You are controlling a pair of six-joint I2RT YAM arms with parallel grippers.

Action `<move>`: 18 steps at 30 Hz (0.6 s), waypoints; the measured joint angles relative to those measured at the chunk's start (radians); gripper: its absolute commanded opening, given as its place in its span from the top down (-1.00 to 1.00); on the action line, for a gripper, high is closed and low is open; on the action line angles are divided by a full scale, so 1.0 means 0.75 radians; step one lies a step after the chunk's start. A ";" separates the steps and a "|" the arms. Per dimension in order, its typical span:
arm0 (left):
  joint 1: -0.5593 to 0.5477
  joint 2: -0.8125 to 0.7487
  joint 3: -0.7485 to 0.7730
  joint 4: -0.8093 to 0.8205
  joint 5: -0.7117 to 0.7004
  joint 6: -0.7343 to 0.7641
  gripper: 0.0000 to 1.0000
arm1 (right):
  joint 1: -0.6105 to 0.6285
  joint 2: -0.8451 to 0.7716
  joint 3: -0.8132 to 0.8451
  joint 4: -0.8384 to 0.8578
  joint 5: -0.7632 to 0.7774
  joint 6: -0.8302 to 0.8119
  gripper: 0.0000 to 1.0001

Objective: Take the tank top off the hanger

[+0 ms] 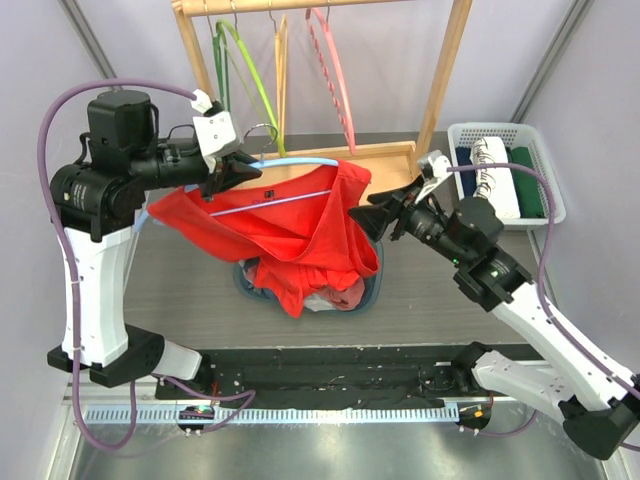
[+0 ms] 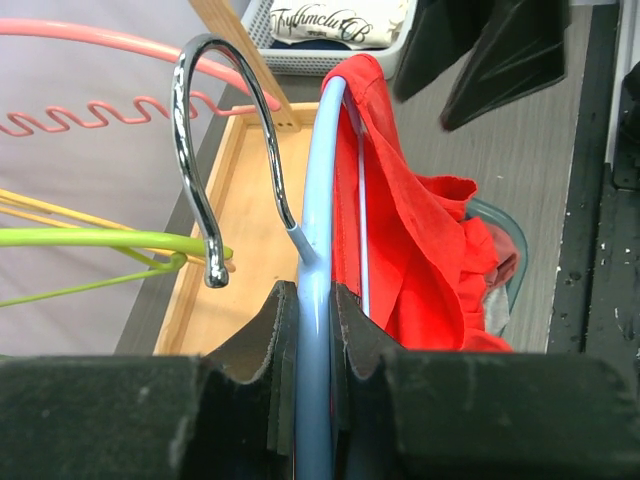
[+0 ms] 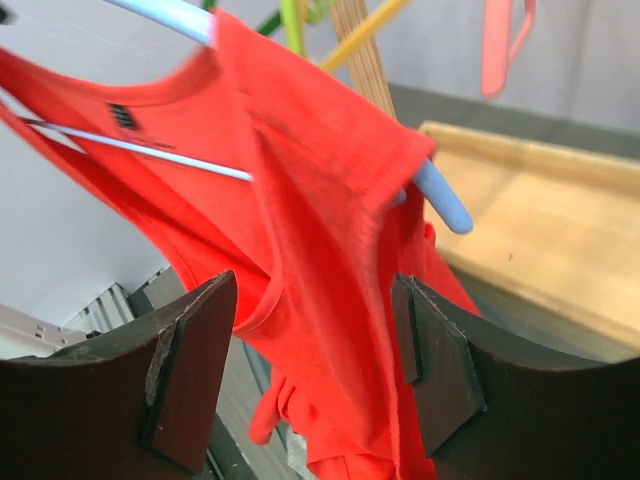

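Observation:
A red tank top [image 1: 290, 235] hangs on a light blue hanger [image 1: 300, 160] with a chrome hook, held up above the table. The shirt's right shoulder still wraps the hanger's right end [image 3: 440, 200], and its lower part droops toward the table. My left gripper [image 1: 232, 172] is shut on the hanger's blue arm [image 2: 318, 200] just below the hook, pads [image 2: 350, 320] pressed against both sides. My right gripper [image 1: 365, 215] stands open at the shirt's right side. Red fabric [image 3: 320, 250] hangs in front of its spread fingers [image 3: 430, 350], which do not pinch it.
A wooden rack [image 1: 445, 70] at the back carries green [image 1: 250, 75], yellow and pink [image 1: 335, 75] hangers. A white basket [image 1: 540, 170] of folded clothes sits at the right. A blue-grey bin [image 1: 375, 285] lies under the drooping shirt.

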 measured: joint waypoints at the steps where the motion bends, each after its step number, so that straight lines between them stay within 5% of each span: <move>1: 0.000 -0.001 0.000 -0.002 0.005 -0.005 0.90 | 0.000 0.023 -0.014 0.011 0.005 0.027 -0.39; 7: 0.000 -0.021 0.000 -0.020 0.032 -0.012 0.89 | 0.000 0.083 -0.029 0.094 0.002 0.145 0.08; 11: 0.000 -0.034 0.000 -0.032 0.051 -0.012 0.89 | 0.000 0.088 -0.029 0.182 -0.017 0.199 0.18; 18: 0.000 -0.035 0.000 -0.041 0.057 -0.011 0.88 | 0.000 0.100 -0.028 0.227 -0.052 0.231 0.96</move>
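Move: The right hand hangs open just short of the tank top's right shoulder strap, which lies about 2 cm ahead, 3 cm to its left and 1 cm higher. The light-blue hanger's right end is some 5 cm ahead, 2 cm left and 3 cm above; the tub is roughly 5 cm back, 11 cm left and 33 cm below. From the left hand, the strap lies about 16 cm right, 2 cm ahead and 7 cm lower. Dip the open right gripper about 2 cm while easing it forward and left to the tank top's right strap, then bring it up some 3 cm, still drifting left, rolling it roughly 10 degrees and closing the fingers to pinch the cloth below the hanger's end. Keep the left gripper's hold on the hanger and draw it back about 2 cm. ##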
